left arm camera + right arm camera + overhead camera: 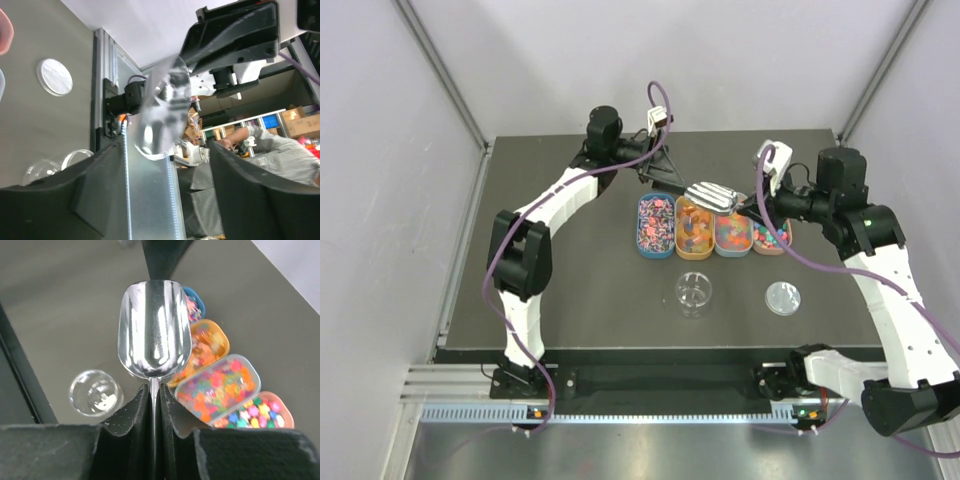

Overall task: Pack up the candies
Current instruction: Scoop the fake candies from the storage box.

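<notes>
The candies fill a row of oval trays mid-table: a blue tray point(656, 225), an orange tray point(694, 227), a clear tray point(732, 234) and a pink tray point(770, 237). My right gripper point(752, 206) is shut on the thin handle of a metal scoop point(712, 194), point(155, 330), whose empty bowl hangs over the orange tray point(209, 346). My left gripper point(665, 183) stands open just beyond the scoop's tip, its jaws wide apart with nothing between them. In the left wrist view the scoop point(165, 107) floats ahead of the left gripper point(165, 165).
A clear round cup point(695, 293), point(96, 392) stands open in front of the trays. Its clear lid point(782, 297), point(55, 76) lies flat to the right of it. The dark tabletop point(570, 290) ends at a metal rail by the arm bases.
</notes>
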You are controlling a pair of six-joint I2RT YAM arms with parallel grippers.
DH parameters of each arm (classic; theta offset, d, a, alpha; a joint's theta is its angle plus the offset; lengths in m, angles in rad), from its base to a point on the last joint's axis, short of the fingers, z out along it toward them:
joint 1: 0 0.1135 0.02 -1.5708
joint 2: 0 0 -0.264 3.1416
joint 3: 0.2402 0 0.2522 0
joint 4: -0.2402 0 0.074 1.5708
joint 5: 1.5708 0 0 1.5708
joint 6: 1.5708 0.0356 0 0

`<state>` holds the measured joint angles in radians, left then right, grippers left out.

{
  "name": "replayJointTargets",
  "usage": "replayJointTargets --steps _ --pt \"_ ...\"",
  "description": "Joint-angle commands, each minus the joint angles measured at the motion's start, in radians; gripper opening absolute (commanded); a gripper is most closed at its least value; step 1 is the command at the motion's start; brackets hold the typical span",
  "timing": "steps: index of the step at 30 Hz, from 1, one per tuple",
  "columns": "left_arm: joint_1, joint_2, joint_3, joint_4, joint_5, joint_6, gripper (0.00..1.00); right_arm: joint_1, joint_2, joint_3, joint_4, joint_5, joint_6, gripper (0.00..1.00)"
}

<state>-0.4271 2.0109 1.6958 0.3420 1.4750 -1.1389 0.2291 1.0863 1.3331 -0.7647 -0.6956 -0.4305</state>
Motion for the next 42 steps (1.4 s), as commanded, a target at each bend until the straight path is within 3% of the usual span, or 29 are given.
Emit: replayJointTargets --steps 1,5,6,7,9,12,14,15,17,29,35,42 --pt "0.039 -0.012 0.039 0.058 0.015 0.027 0.79 -0.002 -0.019 0.022 -0.051 0.114 -0.059 0.00" --pt "0.105 -0.001 0.096 -0.027 -0.027 0.086 0.81 -0.059 -0.049 -0.082 -0.050 0.283 0.039 0.00" --pt "0.116 -0.006 0.114 -0.070 -0.039 0.152 0.87 -0.072 -0.052 -0.100 -0.051 0.325 0.073 0.00" --pt "0.134 -0.011 0.116 -0.128 -0.060 0.175 0.99 -0.091 -0.054 -0.112 -0.061 0.370 0.096 0.00" --pt "0.154 -0.027 0.096 -0.168 -0.087 0.229 0.98 -0.161 -0.063 -0.140 -0.076 0.415 0.166 0.00" --pt "0.174 -0.040 0.110 -0.389 -0.192 0.404 0.99 -0.221 -0.054 -0.153 -0.105 0.505 0.233 0.00" --pt "0.175 -0.038 0.148 -0.646 -0.304 0.541 0.99 -0.290 -0.036 -0.152 -0.126 0.542 0.259 0.00" --pt "0.174 -0.035 0.194 -0.720 -0.355 0.674 0.99 -0.301 -0.028 -0.149 -0.134 0.551 0.260 0.00" --pt "0.172 -0.037 0.218 -0.831 -0.459 0.779 0.99 -0.318 0.000 -0.135 -0.156 0.576 0.262 0.00" --pt "0.171 -0.055 0.217 -0.960 -0.616 0.921 0.99 -0.323 0.187 -0.123 -0.199 0.564 0.271 0.00" --pt "0.163 -0.063 0.190 -1.008 -0.800 0.999 0.99 -0.300 0.280 -0.097 -0.200 0.570 0.268 0.00" --pt "0.163 -0.074 0.156 -0.976 -0.806 0.981 0.99 -0.254 0.365 -0.043 -0.189 0.610 0.265 0.00"
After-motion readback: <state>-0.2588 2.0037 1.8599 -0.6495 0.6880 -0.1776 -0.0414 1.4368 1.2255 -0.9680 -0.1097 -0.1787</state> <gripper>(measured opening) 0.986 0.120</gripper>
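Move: The fake candies in the pink tub lie roughly 8 cm ahead of the right hand, 13 cm to its right and 30 cm below. At that same depth below, the pale tub is some 8 cm ahead and 4 cm to the right, and the clear lid about 9 cm back and 15 cm right. From the left hand, the candies are about 2 cm ahead, 25 cm right and 30 cm down. The left hand releases the scoop and withdraws; the right lowers it 19 cm and 16 cm rightward, to the candies. ##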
